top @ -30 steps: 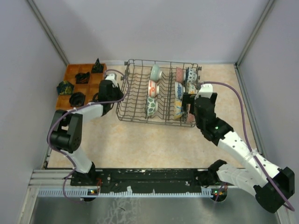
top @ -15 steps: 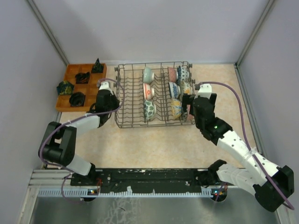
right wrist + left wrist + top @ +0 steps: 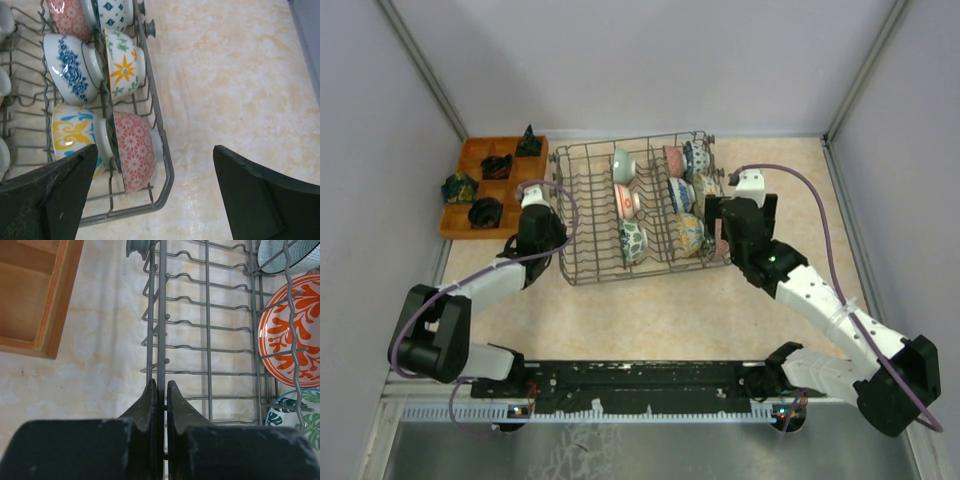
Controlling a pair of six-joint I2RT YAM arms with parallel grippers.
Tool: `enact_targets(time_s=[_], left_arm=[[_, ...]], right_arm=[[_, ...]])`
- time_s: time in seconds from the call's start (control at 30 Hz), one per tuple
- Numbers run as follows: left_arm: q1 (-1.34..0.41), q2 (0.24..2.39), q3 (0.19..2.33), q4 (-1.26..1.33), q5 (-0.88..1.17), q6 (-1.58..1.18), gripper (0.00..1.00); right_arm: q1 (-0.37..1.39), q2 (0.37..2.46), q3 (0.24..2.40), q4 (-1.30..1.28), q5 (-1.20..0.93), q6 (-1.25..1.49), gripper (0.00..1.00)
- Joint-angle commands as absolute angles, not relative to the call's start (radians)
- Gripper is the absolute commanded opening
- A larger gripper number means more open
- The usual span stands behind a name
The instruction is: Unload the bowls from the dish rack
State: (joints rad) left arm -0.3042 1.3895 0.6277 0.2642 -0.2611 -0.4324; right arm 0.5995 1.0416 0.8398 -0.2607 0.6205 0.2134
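Note:
The dish rack lies skewed on the table, and several bowls stand on edge in its right half. Among them are a pale green bowl, a red-and-white one and a green-leaf one. My left gripper is shut on the rack's left rim wire. My right gripper stands open just off the rack's near right corner. A red patterned bowl and a yellow-and-blue bowl sit between its fingers, untouched.
An orange tray with dark objects sits at the far left, close to the rack's left side. Grey walls close in the table on the left, back and right. A purple cable loops over the right arm.
The rack has slid left and toward the near side and turned askew, with my left gripper shut on its rim throughout. The right gripper has shifted slightly left, staying open.

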Motion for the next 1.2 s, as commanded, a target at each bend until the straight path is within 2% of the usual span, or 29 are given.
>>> enact_targets(time_s=[0.0, 0.23, 0.37, 0.47, 0.6, 0.67, 0.87, 1.17], left_arm=[[-0.287, 1.318, 0.595, 0.261, -0.373, -0.532, 0.00], [-0.301, 1.284, 0.569, 0.255, -0.390, -0.562, 0.01], [-0.308, 1.275, 0.563, 0.253, -0.392, -0.563, 0.11], [-0.308, 1.271, 0.564, 0.247, -0.393, -0.554, 0.19], [-0.310, 1.262, 0.562, 0.242, -0.384, -0.554, 0.36], [-0.310, 1.258, 0.560, 0.242, -0.382, -0.551, 0.37], [-0.311, 1.248, 0.551, 0.242, -0.384, -0.545, 0.38], [-0.310, 1.248, 0.544, 0.250, -0.388, -0.531, 0.38]], right_arm=[[0.603, 1.063, 0.908, -0.249, 0.651, 0.214, 0.99], [0.603, 1.087, 0.943, -0.261, 0.634, 0.203, 0.99], [0.617, 1.122, 0.973, -0.299, 0.652, 0.191, 0.99], [0.667, 1.169, 1.001, -0.335, 0.741, 0.173, 0.99], [0.741, 1.241, 1.053, -0.389, 0.854, 0.157, 0.97], [0.774, 1.281, 1.078, -0.421, 0.912, 0.155, 0.96], [0.811, 1.390, 1.143, -0.524, 0.995, 0.178, 0.86], [0.816, 1.502, 1.187, -0.598, 1.020, 0.212, 0.61]])
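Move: The left fingers are shut on the rack's left side rail, with the green-leaf bowl about 14 cm to their right and the wooden tray some 10 cm ahead and 14 cm left. From the open right hand the pink bowl lies about 5 cm ahead, 4 cm left and 12 cm below, roughly 32 cm right of the left hand and level with it. The yellow-blue bowl stands 7 cm left of the pink one, the orange-flower bowl 10 cm beyond it. Draw the left gripper back barely 2 cm with the rail still pinched, then open the fingers part-way, rise a little and stay astride the rail. Ease the right hand slightly forward, then swing it about 4 cm left and down towards the pink bowl, rolling its left side down by some 25 degrees, tipping the fingers downward and narrowing them to about two thirds open. ##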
